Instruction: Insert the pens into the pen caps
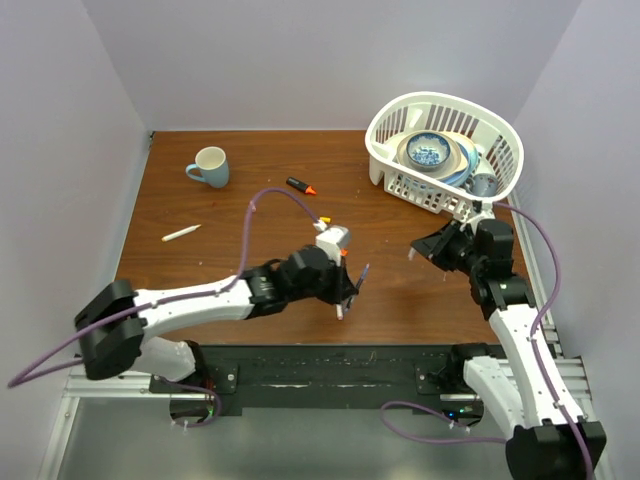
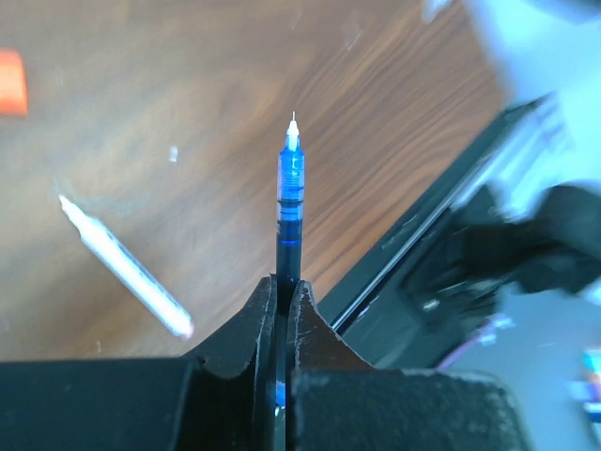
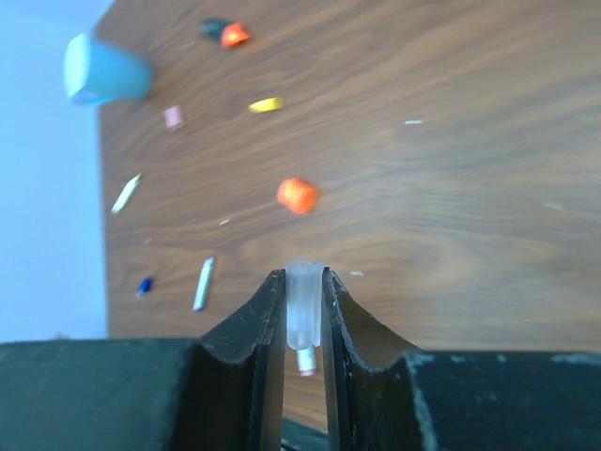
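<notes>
My left gripper (image 2: 285,282) is shut on a dark blue pen (image 2: 289,188), whose white pointed tip sticks out past the fingers. In the top view this gripper (image 1: 350,288) hangs over the table's near middle, with the pen (image 1: 362,275) angled toward the right arm. My right gripper (image 3: 303,272) is shut on a translucent pen cap (image 3: 303,301), open end facing outward, and it hovers (image 1: 425,258) to the right of the left one. On the table lie an orange cap (image 3: 298,195), a yellow cap (image 3: 266,104), a pink cap (image 3: 173,116), a blue cap (image 3: 144,286) and three white pens (image 3: 203,283) (image 3: 125,193).
A light blue mug (image 1: 210,166) stands at the back left. A white basket (image 1: 500,125) holding bowls sits at the back right, close behind the right arm. A black marker with an orange end (image 1: 300,186) lies mid-back. The black base rail (image 1: 330,365) runs along the near edge.
</notes>
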`<state>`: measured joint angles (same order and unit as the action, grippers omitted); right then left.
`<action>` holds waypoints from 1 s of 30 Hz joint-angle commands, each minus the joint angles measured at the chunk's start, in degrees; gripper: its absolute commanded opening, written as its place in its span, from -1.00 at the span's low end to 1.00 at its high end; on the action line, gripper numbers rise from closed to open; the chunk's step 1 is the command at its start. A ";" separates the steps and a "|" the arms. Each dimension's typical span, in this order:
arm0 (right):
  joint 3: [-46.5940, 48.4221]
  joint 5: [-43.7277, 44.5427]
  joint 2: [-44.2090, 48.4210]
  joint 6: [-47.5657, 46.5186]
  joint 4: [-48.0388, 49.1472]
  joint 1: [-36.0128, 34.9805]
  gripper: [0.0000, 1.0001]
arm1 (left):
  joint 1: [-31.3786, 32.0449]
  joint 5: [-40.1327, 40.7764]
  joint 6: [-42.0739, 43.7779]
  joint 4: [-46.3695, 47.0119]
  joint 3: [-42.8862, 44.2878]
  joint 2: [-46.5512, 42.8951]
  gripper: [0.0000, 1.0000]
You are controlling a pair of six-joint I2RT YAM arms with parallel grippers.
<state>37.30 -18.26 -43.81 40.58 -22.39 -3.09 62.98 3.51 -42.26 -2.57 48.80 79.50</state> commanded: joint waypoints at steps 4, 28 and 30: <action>7.34 1.38 -6.80 3.46 10.00 -11.65 -1.00 | -7.69 -15.61 4.82 20.30 -12.66 -13.91 -1.00; 10.25 13.87 -11.30 15.32 23.01 -28.46 -1.00 | -15.78 -29.70 -11.35 47.13 -25.59 -19.21 -1.00; 9.47 13.34 -10.42 15.67 23.09 -28.37 -1.00 | -15.70 -29.26 -10.48 45.99 -24.89 -19.47 -1.00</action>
<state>44.80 -6.63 -56.49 55.18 -1.43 -31.18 47.64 -25.58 -51.99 39.00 23.62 60.58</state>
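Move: The left gripper already holds the blue pen and the right one the clear pen cap; the cap is about 14 cm to the left hand's right, 9 cm farther out and some 5 cm higher. On the table about 12 cm below the left hand, the white pen lies 3 cm ahead and 3 cm left, the orange cap 15 cm ahead and 2 cm left. From the right hand, the blue pen is 13 cm left, 8 cm back and 4 cm lower. Sweep the right gripper about 14 cm left, rising some 8 cm with a slight counter-clockwise turn, to carry the clear cap towards the blue pen. Meanwhile lift the left gripper about 9 cm and ease it 5 cm left, swinging its fingers up some 35 degrees until they point nearly level. Keep both grips shut on pen and cap. ##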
